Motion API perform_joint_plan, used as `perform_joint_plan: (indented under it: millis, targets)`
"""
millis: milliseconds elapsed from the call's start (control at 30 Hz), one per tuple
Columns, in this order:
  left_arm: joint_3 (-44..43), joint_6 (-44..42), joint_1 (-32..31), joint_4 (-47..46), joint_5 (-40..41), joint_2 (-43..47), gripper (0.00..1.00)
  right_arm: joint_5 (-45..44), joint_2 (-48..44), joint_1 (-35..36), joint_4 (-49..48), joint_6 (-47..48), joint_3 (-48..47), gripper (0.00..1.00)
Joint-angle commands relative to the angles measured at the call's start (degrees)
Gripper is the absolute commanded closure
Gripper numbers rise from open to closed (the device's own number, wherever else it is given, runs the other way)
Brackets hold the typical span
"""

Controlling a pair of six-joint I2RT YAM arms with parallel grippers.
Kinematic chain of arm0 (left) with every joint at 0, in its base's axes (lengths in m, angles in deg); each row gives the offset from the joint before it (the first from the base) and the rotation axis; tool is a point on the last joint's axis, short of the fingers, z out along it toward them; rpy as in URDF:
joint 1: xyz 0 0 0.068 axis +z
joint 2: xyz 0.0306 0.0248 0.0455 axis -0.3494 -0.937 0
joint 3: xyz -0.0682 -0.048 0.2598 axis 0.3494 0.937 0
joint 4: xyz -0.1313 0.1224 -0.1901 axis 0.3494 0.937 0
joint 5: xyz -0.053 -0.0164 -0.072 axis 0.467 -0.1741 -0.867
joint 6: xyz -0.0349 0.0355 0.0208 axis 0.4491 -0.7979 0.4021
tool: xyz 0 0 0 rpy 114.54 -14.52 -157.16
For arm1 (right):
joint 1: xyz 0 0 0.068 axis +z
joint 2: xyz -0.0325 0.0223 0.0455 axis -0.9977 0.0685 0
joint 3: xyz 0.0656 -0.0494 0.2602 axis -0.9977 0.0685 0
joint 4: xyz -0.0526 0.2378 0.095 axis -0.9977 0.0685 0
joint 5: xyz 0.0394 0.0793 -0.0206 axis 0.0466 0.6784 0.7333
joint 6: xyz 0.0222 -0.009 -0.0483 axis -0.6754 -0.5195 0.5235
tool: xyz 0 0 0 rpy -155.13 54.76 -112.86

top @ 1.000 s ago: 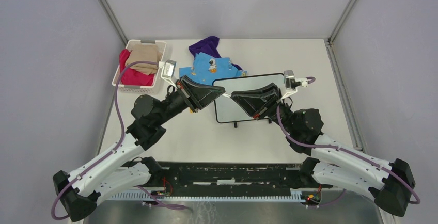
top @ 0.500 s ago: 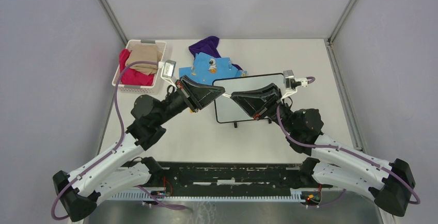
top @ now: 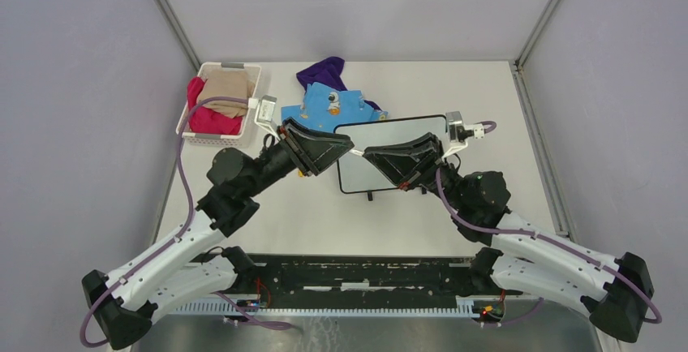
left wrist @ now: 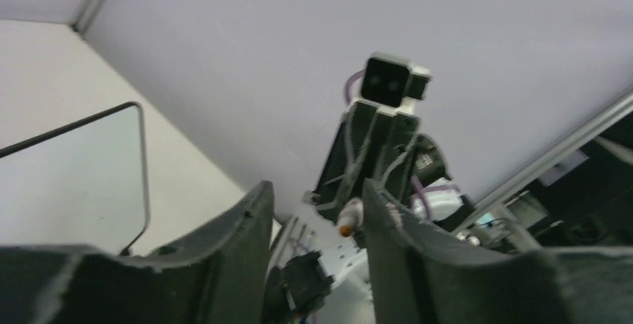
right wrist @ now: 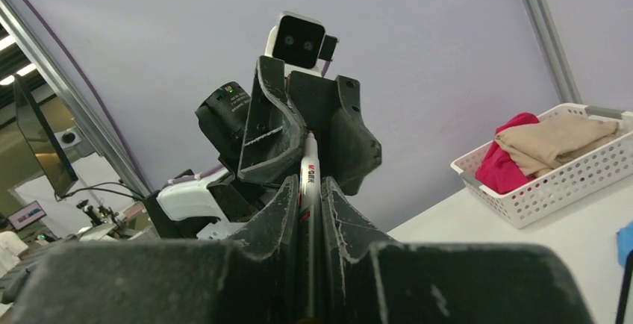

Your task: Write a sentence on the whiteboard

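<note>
The whiteboard stands mid-table, its black-framed corner also in the left wrist view. Its visible surface is plain white and the sentence does not show. Above its left part my two grippers meet tip to tip. My right gripper is shut on a white marker, which points out toward the left gripper. My left gripper is open. The marker's orange end shows in the gap, close to the right-hand finger.
A white basket with red and beige cloth stands at the table's back left. Blue and purple garments lie just behind the whiteboard. Metal frame posts rise at the table's back corners.
My left gripper's jaws have opened off the marker's end. My right gripper keeps hold of the marker. Both arms shifted only slightly.
</note>
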Motion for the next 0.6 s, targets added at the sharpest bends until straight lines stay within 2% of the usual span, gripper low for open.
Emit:
perform_joint_plan:
  millis: [0, 100, 233, 467, 567]
  targets:
    - [-2.98, -7.09, 0.30, 7.17, 3.57, 2.27, 0.41, -3.89, -5.65, 0.14, 8.20, 8.28, -2.75, 1.00]
    - [-5.32, -11.73, 0.31, 14.08, 7.30, 5.32, 0.33, -12.22, -9.56, 0.09, 20.58, 16.52, -4.59, 1.00]
    - [-7.76, -19.49, 0.38, 22.83, 14.37, 9.64, 0.30, -22.51, -10.59, 0.08, 37.47, 27.32, -9.75, 1.00]
    - [-7.88, -34.20, 0.36, 36.13, 24.82, 11.93, 0.29, -37.58, -9.56, 1.84, 46.13, 37.39, -12.66, 1.00]
    - [-7.46, -36.20, 0.39, 39.76, 28.99, 10.23, 0.28, -44.45, -7.62, 3.85, 47.18, 41.09, -13.77, 1.00]
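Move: The whiteboard's middle lies about 16 cm ahead of the right hand, which holds the marker, some 7 cm to its right and 38 cm below. The blue cloth sits about 10 cm farther out than the board's middle and 13 cm to its left; a small orange piece lies some 17 cm left and 10 cm ahead of this hand, both at table level. From the left hand the whiteboard is about 15 cm ahead, 13 cm right and 39 cm below. Right hand swings the marker about 12 cm right, forward, then down towards the whiteboard; left opens wider, withdrawing leftward. ##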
